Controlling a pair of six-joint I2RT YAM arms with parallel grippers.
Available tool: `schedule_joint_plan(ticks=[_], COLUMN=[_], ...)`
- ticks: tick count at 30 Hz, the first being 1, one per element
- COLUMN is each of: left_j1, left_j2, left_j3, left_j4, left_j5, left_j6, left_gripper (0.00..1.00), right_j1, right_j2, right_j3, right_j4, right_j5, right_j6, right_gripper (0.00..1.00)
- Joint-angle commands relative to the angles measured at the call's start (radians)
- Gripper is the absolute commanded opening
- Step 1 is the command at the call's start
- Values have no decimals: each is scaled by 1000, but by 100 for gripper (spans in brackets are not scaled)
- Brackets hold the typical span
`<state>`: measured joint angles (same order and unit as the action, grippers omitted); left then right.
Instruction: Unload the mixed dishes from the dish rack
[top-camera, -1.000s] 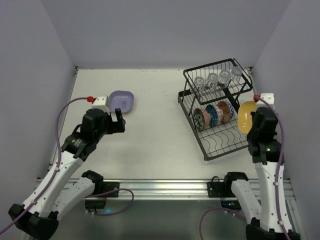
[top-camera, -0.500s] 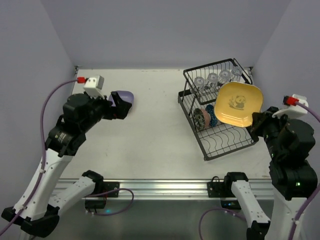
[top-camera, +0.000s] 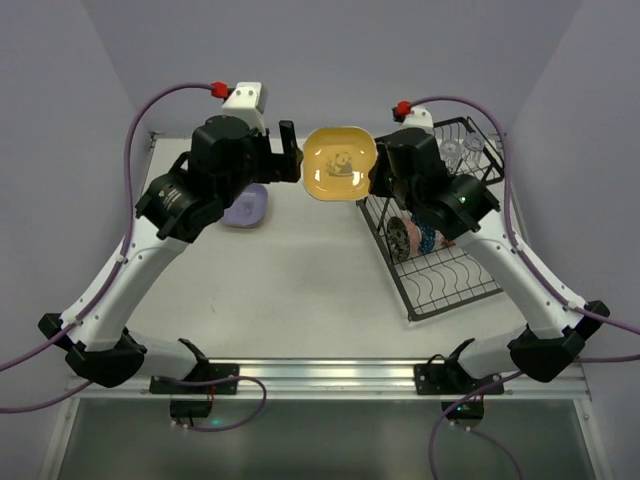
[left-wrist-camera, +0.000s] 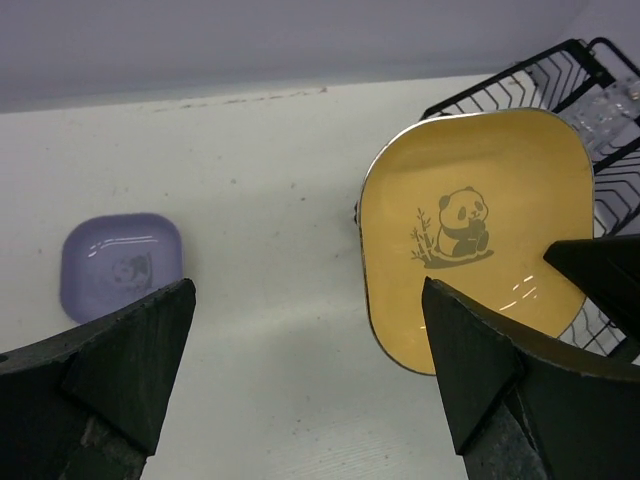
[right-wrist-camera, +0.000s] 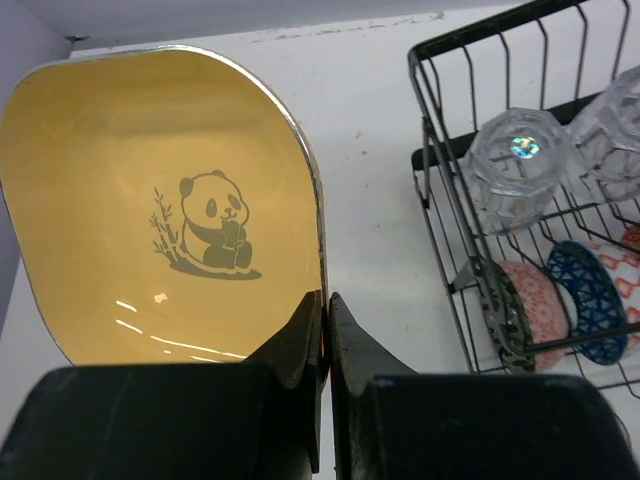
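Observation:
My right gripper (top-camera: 376, 180) (right-wrist-camera: 326, 297) is shut on the right rim of the yellow panda plate (top-camera: 340, 163) (right-wrist-camera: 160, 210), holding it in the air left of the dish rack (top-camera: 432, 311) (right-wrist-camera: 430, 170). At the plate's left edge my left gripper (top-camera: 290, 160) (left-wrist-camera: 308, 295) is open. The plate (left-wrist-camera: 475, 235) stands beyond its right finger, apart from it, and nothing lies between the fingers. A lavender plate (top-camera: 245, 208) (left-wrist-camera: 120, 265) lies on the table at the back left. In the rack, clear glasses (top-camera: 455, 155) (right-wrist-camera: 518, 150) sit on the upper shelf and patterned bowls (top-camera: 425, 238) (right-wrist-camera: 580, 300) stand below.
Grey walls close the table on the left, back and right. The black rack fills the back right corner. Both arms arch over the middle of the white table (top-camera: 300, 290), and purple cables (top-camera: 150, 110) loop above them.
Both arms rose and swung toward the middle. The right one carried the yellow plate from the rack leftward into the air. The left one lifted away from the lavender plate to meet it.

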<state>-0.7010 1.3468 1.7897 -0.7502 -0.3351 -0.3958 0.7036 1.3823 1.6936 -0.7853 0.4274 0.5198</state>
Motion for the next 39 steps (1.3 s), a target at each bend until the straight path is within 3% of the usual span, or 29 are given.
schedule_joint_plan(ticks=[1,8,10,13,18,25,29,36,37,38,39], left_j1=[-3,-3,-3,-2,1,29,46,129,139,161,173], left_j2=[-6,48,55,55,86,117,124,98,82,72,57], left_j3=[21,-26,-29,-53,-64,-88,-90,-164,-179,-209,-220], left_j4=[-55,-34,-37,-21,-2,40,52,130,152,161,164], left_j5=[-116,-153,-180,-193,-188,-142,-133,-10,-1,1,-1], left_j6=[35,63,63,77,90,103,104,101,98,95,74], left_gripper=[98,86,76,71,42,38,0,0,0,0,0], right_j1=[33,48,48,48,48,48,48,27,20,16,10], right_j2=[7,29,26,8,1,-12,-5,-12,-17,-22,-32], right_j3=[51,-26,-54,-97,-106,-135,-138,-149,-150,-155,-160], right_j4=[144,247,264,297,296,301,290,294,294,293,291], right_j5=[44,-45,-50,-58,-76,-107,-113,-130,-130,-133,-127], right_j6=[74,109,109,98,91,85,72,54,54,52,51], right_gripper=[0,0,0,0,0,0,0,0,9,50,74])
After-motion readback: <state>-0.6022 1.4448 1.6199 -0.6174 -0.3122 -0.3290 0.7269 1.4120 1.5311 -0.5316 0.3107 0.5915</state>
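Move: The yellow dish hangs in the air between the hands, its right rim already pinched by the right fingers; its middle is about 11 cm to the right of the open left hand, 5 cm ahead and 7 cm lower. From the right hand it lies about 6 cm left and 3 cm ahead, nearly level. The purple dish sits on the table about 12 cm ahead of the left hand, 12 cm to its left and some 39 cm below, while the dish rack's middle is some 19 cm right of the right hand, level with it fore and aft, and 25 cm below. The left hand sinks about 8 cm and reaches some 5 cm forward, rolling its left side up on the way and partly back again, while its fingers close from wide open to shut and pinch the yellow dish's left rim. To meet it, the right hand carries the dish about 5 cm left and a little down with a slight roll that lifts its left side, then all but holds still and, once the left grip is shut, opens and lets go of the right rim. ##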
